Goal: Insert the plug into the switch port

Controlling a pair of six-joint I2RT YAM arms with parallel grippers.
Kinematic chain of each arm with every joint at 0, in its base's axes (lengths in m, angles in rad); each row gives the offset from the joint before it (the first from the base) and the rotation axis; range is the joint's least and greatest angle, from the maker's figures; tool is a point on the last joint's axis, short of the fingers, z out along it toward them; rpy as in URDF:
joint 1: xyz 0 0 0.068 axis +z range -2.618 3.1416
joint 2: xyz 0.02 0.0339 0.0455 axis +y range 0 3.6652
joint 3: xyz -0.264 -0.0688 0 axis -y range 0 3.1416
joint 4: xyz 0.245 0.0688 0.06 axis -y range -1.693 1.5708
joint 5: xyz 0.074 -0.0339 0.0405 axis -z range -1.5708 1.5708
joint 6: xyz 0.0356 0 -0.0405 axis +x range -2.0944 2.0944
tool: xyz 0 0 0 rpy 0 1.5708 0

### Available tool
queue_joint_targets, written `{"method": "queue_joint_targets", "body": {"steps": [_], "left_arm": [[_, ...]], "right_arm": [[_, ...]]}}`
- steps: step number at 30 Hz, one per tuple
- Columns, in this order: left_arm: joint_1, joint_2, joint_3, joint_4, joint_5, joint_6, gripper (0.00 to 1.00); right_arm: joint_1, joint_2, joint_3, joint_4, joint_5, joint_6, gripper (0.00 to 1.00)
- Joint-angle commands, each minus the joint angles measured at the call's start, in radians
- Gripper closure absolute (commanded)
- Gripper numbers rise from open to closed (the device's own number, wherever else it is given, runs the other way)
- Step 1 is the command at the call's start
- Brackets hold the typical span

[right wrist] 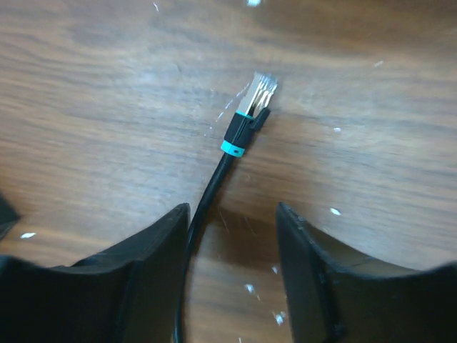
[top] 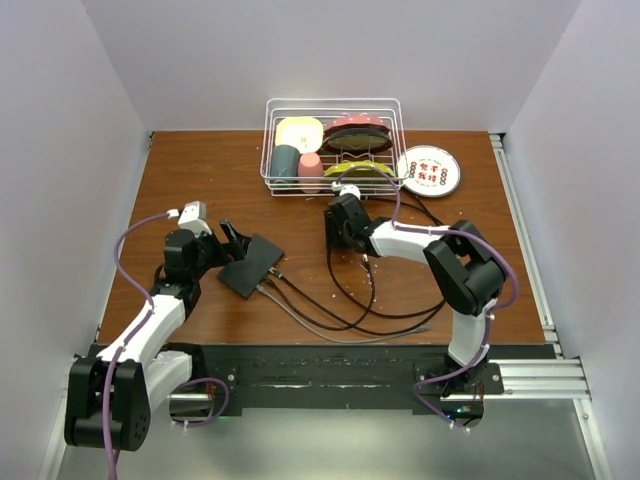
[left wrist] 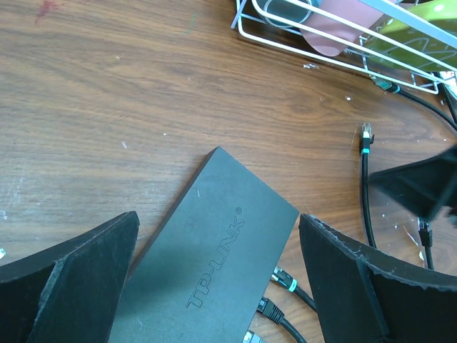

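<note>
The switch point(top: 252, 266) is a flat matte black box lying at an angle on the wooden table, with three cables plugged into its near edge point(left wrist: 284, 279). My left gripper point(left wrist: 218, 218) is open, with one finger on each side of the switch point(left wrist: 214, 243), not touching it. The loose plug point(right wrist: 253, 100) has a metal tip and a teal band, and lies flat on the table ahead of my right gripper point(right wrist: 233, 207). Its black cable runs back between the jaws, close along the left finger point(right wrist: 153, 250). A wide gap remains, so nothing is clamped. The same plug point(left wrist: 366, 133) shows in the left wrist view.
A white wire dish rack point(top: 335, 145) with cups and plates stands at the back, and its corner point(left wrist: 321, 57) is near the plug. A round patterned plate point(top: 428, 170) lies to its right. Loops of black and grey cable point(top: 370, 310) cross the table between the arms.
</note>
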Motion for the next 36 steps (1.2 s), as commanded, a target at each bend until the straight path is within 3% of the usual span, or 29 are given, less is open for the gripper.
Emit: {"method": "queue_joint_targets", "body": {"steps": [1,10,13,17,26,31,36], "left_arm": [[0.004,0.002,-0.006,0.044,0.008,-0.004,0.0],[0.004,0.008,-0.001,0.037,0.014,-0.004,0.0],[0.004,0.003,0.006,0.026,0.016,-0.004,0.0],[0.004,-0.003,-0.003,0.029,0.022,-0.009,0.0],[0.004,-0.015,-0.027,0.069,0.083,-0.029,0.0],[0.004,-0.014,-0.034,0.119,0.166,-0.036,0.01],[0.004,-0.031,-0.093,0.3,0.313,-0.112,0.04]], "right_arm": [[-0.004,0.062,0.088,-0.003,-0.024,0.038,0.51],[-0.001,0.196,0.184,-0.089,0.019,0.034,0.76],[-0.001,0.24,0.217,-0.132,0.041,0.011,0.8],[0.002,0.276,0.263,-0.187,0.028,-0.034,1.0],[0.062,0.155,0.222,-0.16,-0.051,-0.161,1.0],[0.09,0.031,0.112,-0.063,-0.143,-0.215,1.0],[0.116,-0.098,0.023,0.012,-0.246,-0.244,1.0]]}}
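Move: The plug lies on the table about 6 cm ahead of the right hand, some 2 cm to its left and 2 cm below, its cable running back between the half-open fingers. From that hand, the switch is about 19 cm left and 5 cm back, a second black plug by the rack 9 cm ahead and 4 cm right, and a loose cable end 4 cm back and 6 cm right. From the left hand, the plug is roughly 7 cm ahead, 20 cm right and 9 cm below. The plug's cable is pinched just behind the plug: the right hand slides low along it, nearly 5 cm forward and 3 cm left, closing its fingers fully. It then draws back some 9 cm and 2 cm left towards the switch, rising slightly and turning about 20 degrees counter-clockwise. Late on, the wide-open left hand shifts about 3 cm right by the switch. ##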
